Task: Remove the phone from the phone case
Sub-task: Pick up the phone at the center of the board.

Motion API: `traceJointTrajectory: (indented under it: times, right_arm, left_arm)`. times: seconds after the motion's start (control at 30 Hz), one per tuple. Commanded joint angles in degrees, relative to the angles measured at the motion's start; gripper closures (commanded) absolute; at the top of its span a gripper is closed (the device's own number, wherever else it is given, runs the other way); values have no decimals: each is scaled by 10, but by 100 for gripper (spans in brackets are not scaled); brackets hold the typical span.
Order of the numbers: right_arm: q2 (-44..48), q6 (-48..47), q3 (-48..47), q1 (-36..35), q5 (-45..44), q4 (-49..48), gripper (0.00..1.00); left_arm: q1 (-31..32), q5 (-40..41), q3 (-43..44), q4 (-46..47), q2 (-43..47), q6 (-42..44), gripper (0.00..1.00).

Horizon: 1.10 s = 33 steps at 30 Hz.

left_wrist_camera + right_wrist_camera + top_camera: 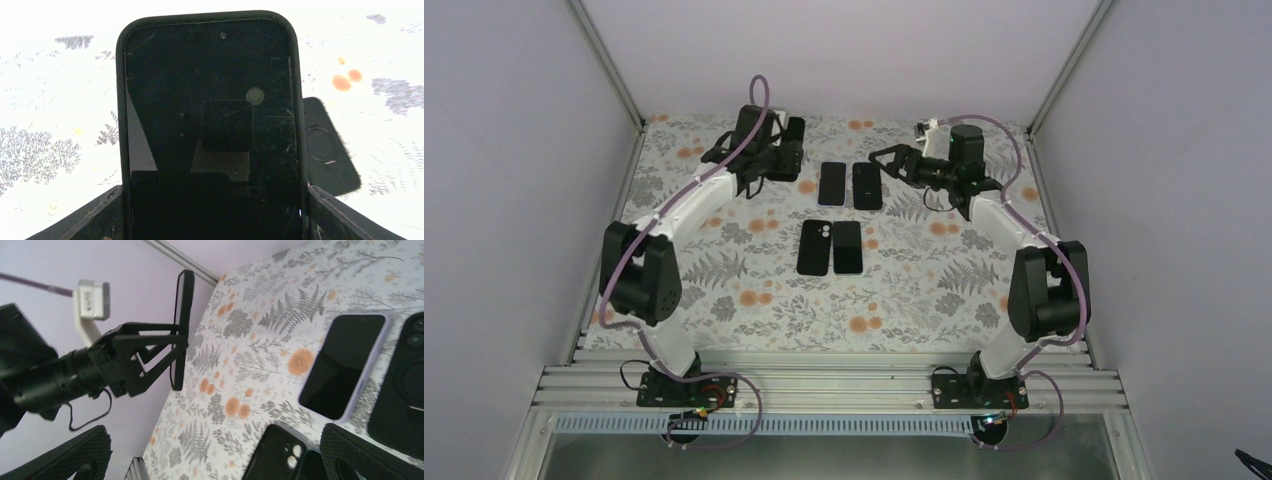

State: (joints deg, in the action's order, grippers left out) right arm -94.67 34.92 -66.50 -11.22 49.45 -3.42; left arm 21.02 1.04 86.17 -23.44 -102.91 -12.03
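Note:
A phone in a black case (pixel 210 100) fills the left wrist view, its scratched screen facing the camera. My left gripper (pixel 212 220) is shut on its lower sides, one finger (pixel 100 215) on each edge. In the top view this gripper (pixel 776 152) holds the cased phone (pixel 794 140) above the table's far left. From the right wrist the same phone (pixel 182 330) shows edge-on in the air. My right gripper (pixel 886 160) hangs open a little to its right, over the far middle, its fingers (pixel 370 455) wide apart and holding nothing.
On the floral table (pixel 724 270) lie four flat dark items: two far ones (pixel 832 183) (pixel 867 185) and two nearer ones (pixel 814 247) (pixel 847 247). A lilac-edged phone (pixel 345 365) and a black case with camera holes (pixel 275 452) lie below the right gripper. Walls enclose the table.

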Motion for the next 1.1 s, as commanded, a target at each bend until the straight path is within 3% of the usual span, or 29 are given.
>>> traceJointTrajectory:
  times: [0.0, 0.23, 0.63, 1.07]
  right_arm:
    - [-20, 50, -40, -21, 14, -21, 2]
    - [-28, 86, -82, -63, 10, -28, 9]
    - [11, 101, -84, -85, -20, -21, 16]
    - [20, 156, -45, -86, -11, -55, 50]
  left_arm:
    - [21, -16, -23, 54, 75, 5, 54]
    - [74, -4, -22, 49, 134, 29, 54]
    - [152, 34, -3, 41, 140, 62, 54]
    - [186, 56, 34, 42, 115, 78, 56]
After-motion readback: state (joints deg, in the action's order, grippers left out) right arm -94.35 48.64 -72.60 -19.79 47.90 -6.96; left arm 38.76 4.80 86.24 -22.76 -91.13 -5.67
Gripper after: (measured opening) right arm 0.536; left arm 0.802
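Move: The cased phone, held by its sides in the left gripper and tilted up, lies about 20 cm to the right hand's left, some 6 cm ahead and 4 cm lower. On the board some 22 cm below the right hand, the bare black phone is 12 cm straight ahead, the purple-rimmed phone 12 cm ahead and 10 cm left. For the left hand, the waiting right gripper is about 20 cm right, 6 cm back and 4 cm higher. The right fingers come to straddle the cased phone's right edge, one over the screen and one behind the back, closing from wide open to about half; a firm pinch can't be seen. The left hand keeps its grip and brings the phone right, up and back, around 10 cm each way, swinging clockwise and tipping up about 15 degrees. The right goes left and up to meet it, some 6 cm each. ##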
